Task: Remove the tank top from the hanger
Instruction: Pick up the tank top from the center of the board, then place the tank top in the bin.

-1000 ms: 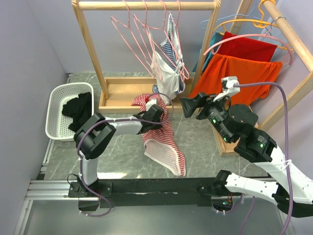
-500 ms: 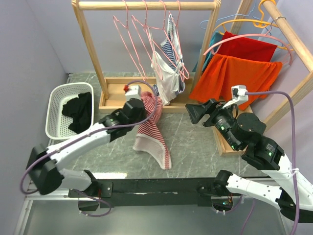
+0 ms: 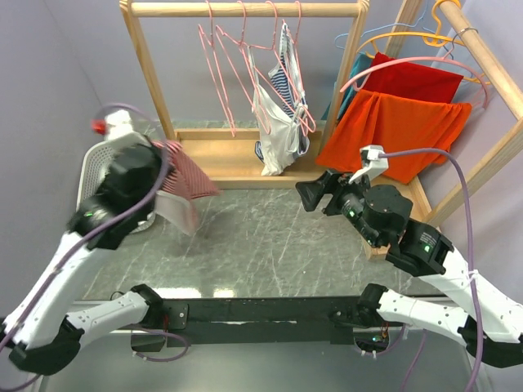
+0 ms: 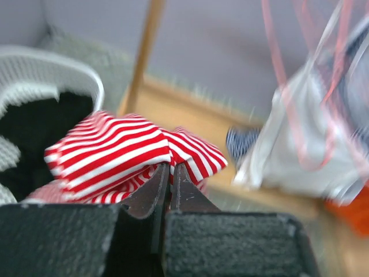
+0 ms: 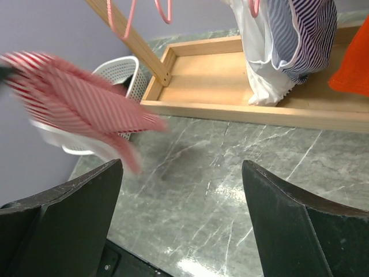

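Note:
The red-and-white striped tank top (image 3: 186,174) hangs in the air beside the white basket, off any hanger, with my left gripper (image 4: 170,167) shut on its fabric (image 4: 115,147). It shows blurred at the left of the right wrist view (image 5: 75,104). Empty pink hangers (image 3: 219,61) dangle from the wooden rack's bar. My right gripper (image 3: 308,194) hovers over the marble table (image 5: 230,190), open and holding nothing (image 5: 181,164).
A white basket (image 3: 91,159) with black clothing stands at the left. White and blue-striped garments (image 3: 278,122) hang on the rack above its wooden base (image 3: 221,159). Orange and red clothes (image 3: 400,114) hang on a second rack at the right.
My left arm has swung left and up, carrying the striped top from the table's middle to beside the basket. The right gripper drifted slightly left and stayed open.

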You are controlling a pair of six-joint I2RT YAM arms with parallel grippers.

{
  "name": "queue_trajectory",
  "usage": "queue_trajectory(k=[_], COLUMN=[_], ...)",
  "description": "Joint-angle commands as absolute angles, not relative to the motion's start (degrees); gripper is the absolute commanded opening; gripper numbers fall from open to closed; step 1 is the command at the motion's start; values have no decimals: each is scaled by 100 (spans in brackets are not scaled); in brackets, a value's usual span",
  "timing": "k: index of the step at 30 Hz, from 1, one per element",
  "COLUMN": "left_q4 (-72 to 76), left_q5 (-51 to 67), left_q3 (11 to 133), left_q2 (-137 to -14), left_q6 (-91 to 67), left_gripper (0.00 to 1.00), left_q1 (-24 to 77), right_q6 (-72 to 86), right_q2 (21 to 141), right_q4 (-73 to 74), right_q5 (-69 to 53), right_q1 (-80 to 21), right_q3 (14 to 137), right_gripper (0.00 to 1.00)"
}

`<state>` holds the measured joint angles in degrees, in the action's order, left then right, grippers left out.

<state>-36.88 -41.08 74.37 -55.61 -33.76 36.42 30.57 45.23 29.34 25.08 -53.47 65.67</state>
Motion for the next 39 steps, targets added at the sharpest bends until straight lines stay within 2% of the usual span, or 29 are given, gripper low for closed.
queue_trajectory(k=[1,6,8,21,27,30,39], left_q4=[-3763,-3218,-2894,-2075,-2030,-1776,-1582], left_q5=[-4842,-4615,-3756,-1892,-1495,-1565,-256], left_q3=[8383,8560,8657,8789,8851,8326,7226], left_q2=[-5537,-5931,-6055,-7241,-7646,-7673,-8077], left_q6=[-2726,-2048,-1951,-1907,-1820,-1872,-2302], left_gripper=[1,1,1,1,1,1,1], left_q1=[3306,2210,1707,-938,-1476,-1642,-1661], right_q6=[2840,2725,2716,2707,2751,2795,2778], right_q2=[4816,4966,4922,4632,4649,4684,4931], right_q4=[2733,2699,2646,2874,2883,2892,2865], right_q5=[2365,2171,2145,2285,2259,2189,1995], right_q1=[-5335,-5326,-5326,-5326,-5335,-5326,-5335], right_q3=[6864,6961,6900,6776,6741,6733,6803], right_gripper=[92,92,92,93,93,93,93])
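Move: Ahead and to the left of the left hand, which already holds the striped tank top, sits the white basket: about 13 cm farther out, 25 cm left, some 31 cm below. The black garment in it is 4 cm to the right of the basket's middle. The wooden rack's left end is roughly 22 cm ahead of the hand, 9 cm left and 33 cm down. From the idle right hand the basket lies about 21 cm ahead, 58 cm left and 31 cm below. Swinging the striped tank top over to the white basket, the left hand sweeps about 24 cm left. It first rises some 8 cm, then reaches forward about 13 cm while coming down, ending roughly 8 cm below its starting height. The wrist turns some 20 degrees counter-clockwise and tips slightly down at the end; the shut fingers keep their pinch on the cloth. ##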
